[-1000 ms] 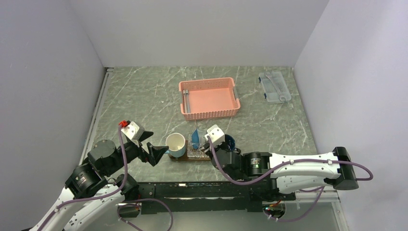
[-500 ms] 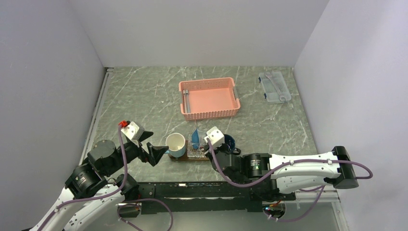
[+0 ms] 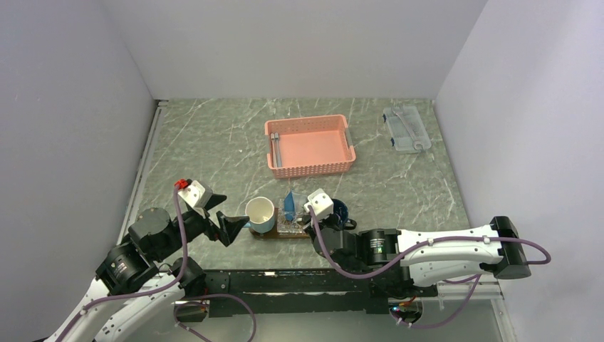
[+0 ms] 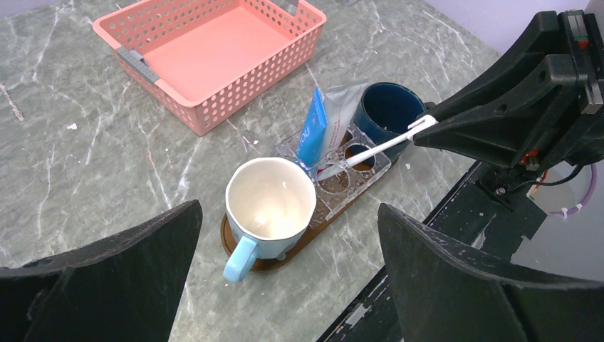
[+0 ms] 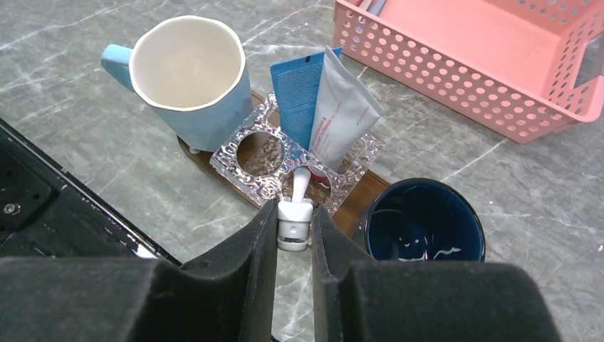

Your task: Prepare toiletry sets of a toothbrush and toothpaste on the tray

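Observation:
The dark wooden tray (image 5: 365, 189) lies near the table's front edge. It carries a light blue mug (image 5: 189, 71), a clear holder (image 5: 256, 153) with round holes and a navy mug (image 5: 424, 221). A blue toothpaste (image 5: 295, 96) and a grey-white tube (image 5: 342, 107) stand in the holder. My right gripper (image 5: 295, 214) is shut on the white toothbrush (image 4: 370, 149), whose shaft slants down into a holder hole. My left gripper (image 4: 288, 208) hangs open just left of the light blue mug (image 4: 271, 206), holding nothing.
A pink slotted basket (image 3: 310, 146) sits behind the tray with slim items along its left wall. A clear plastic box (image 3: 406, 128) lies at the back right. The black front rail (image 3: 299, 281) runs just in front of the tray's near side.
My right gripper has eased slightly toward the near edge with the toothbrush still in it. The left arm has stayed still.

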Controlling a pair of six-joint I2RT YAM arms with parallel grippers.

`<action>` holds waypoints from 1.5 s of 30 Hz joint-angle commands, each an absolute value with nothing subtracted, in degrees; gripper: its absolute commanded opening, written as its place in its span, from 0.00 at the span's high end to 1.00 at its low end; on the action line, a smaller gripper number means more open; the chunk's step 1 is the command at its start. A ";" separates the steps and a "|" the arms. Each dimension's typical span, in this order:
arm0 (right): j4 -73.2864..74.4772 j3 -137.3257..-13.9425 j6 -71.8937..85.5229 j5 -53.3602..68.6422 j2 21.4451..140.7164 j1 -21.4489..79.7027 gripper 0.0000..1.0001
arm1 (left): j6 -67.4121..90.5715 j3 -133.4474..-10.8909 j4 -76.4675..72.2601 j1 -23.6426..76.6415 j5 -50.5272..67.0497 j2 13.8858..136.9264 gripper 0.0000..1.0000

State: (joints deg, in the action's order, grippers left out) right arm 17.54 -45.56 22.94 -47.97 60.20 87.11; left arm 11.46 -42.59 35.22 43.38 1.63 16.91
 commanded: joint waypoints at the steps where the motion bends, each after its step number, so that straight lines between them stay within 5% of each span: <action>1: 15.50 -45.35 24.53 -49.82 59.11 87.49 0.78 | 11.69 -42.54 34.73 43.42 0.96 16.65 0.01; 12: 16.55 -45.71 24.87 -51.07 57.71 87.93 0.58 | 11.72 -42.54 34.80 43.44 0.88 16.79 0.01; 27: 22.28 -60.47 18.48 -54.60 62.46 85.52 0.55 | 11.79 -42.67 34.62 43.44 1.19 17.51 0.01; 45: 30.54 -85.58 14.40 -21.87 82.05 56.35 0.54 | 12.69 -42.54 34.72 43.12 2.88 17.61 0.01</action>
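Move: About 5 cm ahead of the right hand, 4 cm to its left and 5 cm below stands the clear holder into which its pinched white toothbrush leans. The toothpaste tubes stand about 7 cm ahead and 6 cm left, the navy mug 5 cm ahead and 8 cm right, the cream mug 5 cm ahead and 15 cm left. From the idle left hand, the holder is roughly 15 cm right, 5 cm ahead and 13 cm below. Letting go of the toothbrush's outer end, the right hand opens its fingers to about half width while staying almost in place, then rises clear of the brush. Still climbing, about 11 cm in all, it swings forward some 13 cm over the holder towards the pink basket, the wrist turning about ten degrees clockwise. ##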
